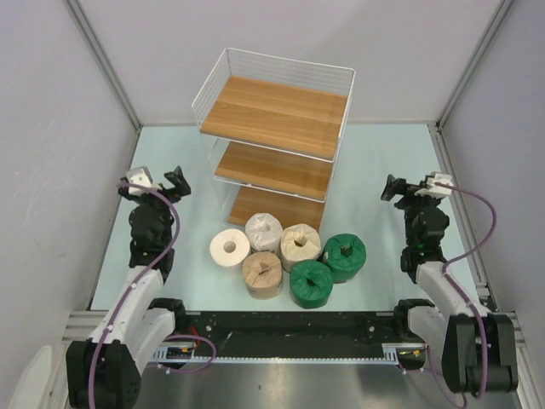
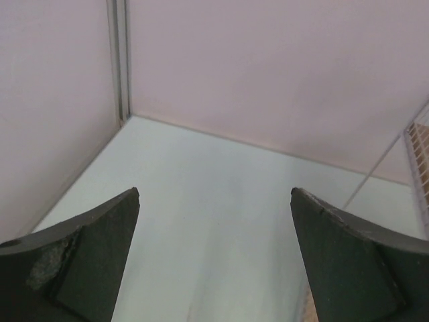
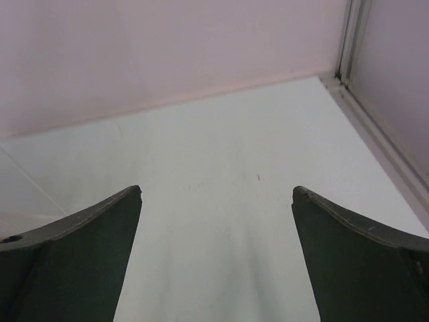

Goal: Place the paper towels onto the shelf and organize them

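Note:
Several paper towels stand bunched on the table in front of the shelf [image 1: 272, 111]: a plain white roll [image 1: 229, 248], a white-wrapped roll [image 1: 263, 231], two tan rolls [image 1: 300, 245] [image 1: 262, 273] and two dark green rolls [image 1: 344, 256] [image 1: 311, 284]. The shelf is a white wire rack with three brown boards, all bare; its edge [image 2: 419, 161] shows at the far right of the left wrist view. My left gripper [image 1: 177, 182] [image 2: 214, 194] hangs open left of the rolls, holding nothing. To the right of the rolls, my right gripper [image 1: 393, 188] [image 3: 216, 191] is open and empty too.
Grey walls with metal corner posts [image 1: 102, 64] close in the table on three sides. A black rail [image 1: 289, 328] runs along the near edge between the two arm bases. Pale table surface [image 3: 221, 168] lies under both grippers.

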Controlling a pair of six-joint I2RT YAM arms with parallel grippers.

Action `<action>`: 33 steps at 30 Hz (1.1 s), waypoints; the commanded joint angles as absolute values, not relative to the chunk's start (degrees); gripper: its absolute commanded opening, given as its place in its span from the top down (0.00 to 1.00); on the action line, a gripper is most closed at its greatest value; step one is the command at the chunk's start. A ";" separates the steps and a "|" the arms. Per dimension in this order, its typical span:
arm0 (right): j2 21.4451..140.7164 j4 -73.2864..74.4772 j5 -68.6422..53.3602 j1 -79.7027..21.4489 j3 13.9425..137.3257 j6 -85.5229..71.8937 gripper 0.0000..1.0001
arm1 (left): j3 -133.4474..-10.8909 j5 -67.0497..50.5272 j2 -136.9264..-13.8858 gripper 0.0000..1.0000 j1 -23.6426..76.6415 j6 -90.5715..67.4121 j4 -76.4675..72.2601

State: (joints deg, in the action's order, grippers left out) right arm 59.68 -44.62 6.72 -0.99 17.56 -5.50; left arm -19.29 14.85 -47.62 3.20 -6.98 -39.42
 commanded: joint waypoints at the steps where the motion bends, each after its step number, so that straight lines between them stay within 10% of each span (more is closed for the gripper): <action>1: 50.20 -37.65 10.28 -1.32 21.61 -12.64 0.00 | -29.95 13.55 -47.45 0.00 3.43 -17.12 -15.94; 11: 31.91 -13.29 9.23 -0.71 31.72 -25.83 0.00 | -41.67 1.68 -49.05 0.00 3.34 -31.55 5.63; 33: 40.78 19.07 -8.97 2.21 42.19 -43.68 0.00 | -34.81 -3.78 -25.23 0.00 4.04 -29.27 22.49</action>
State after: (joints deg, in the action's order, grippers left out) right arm 39.48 12.69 -5.10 3.88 40.32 -40.12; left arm -36.05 -3.66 -28.40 3.25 -32.10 17.54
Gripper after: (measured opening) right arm 0.994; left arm 0.996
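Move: The bare white paper towel roll lies about 14 cm back and 17 cm right of the left hand, roughly 20 cm below; the wrapped white roll is 10 cm right of it and 4 cm farther out. From the right hand, the outer green roll is some 18 cm back, 18 cm left and 15 cm below, the inner green roll 7 cm nearer the base and 9 cm farther left. Left hand draws back-right about 10 cm towards the bare white roll; right rises 16 cm backing, then sinks 9. ##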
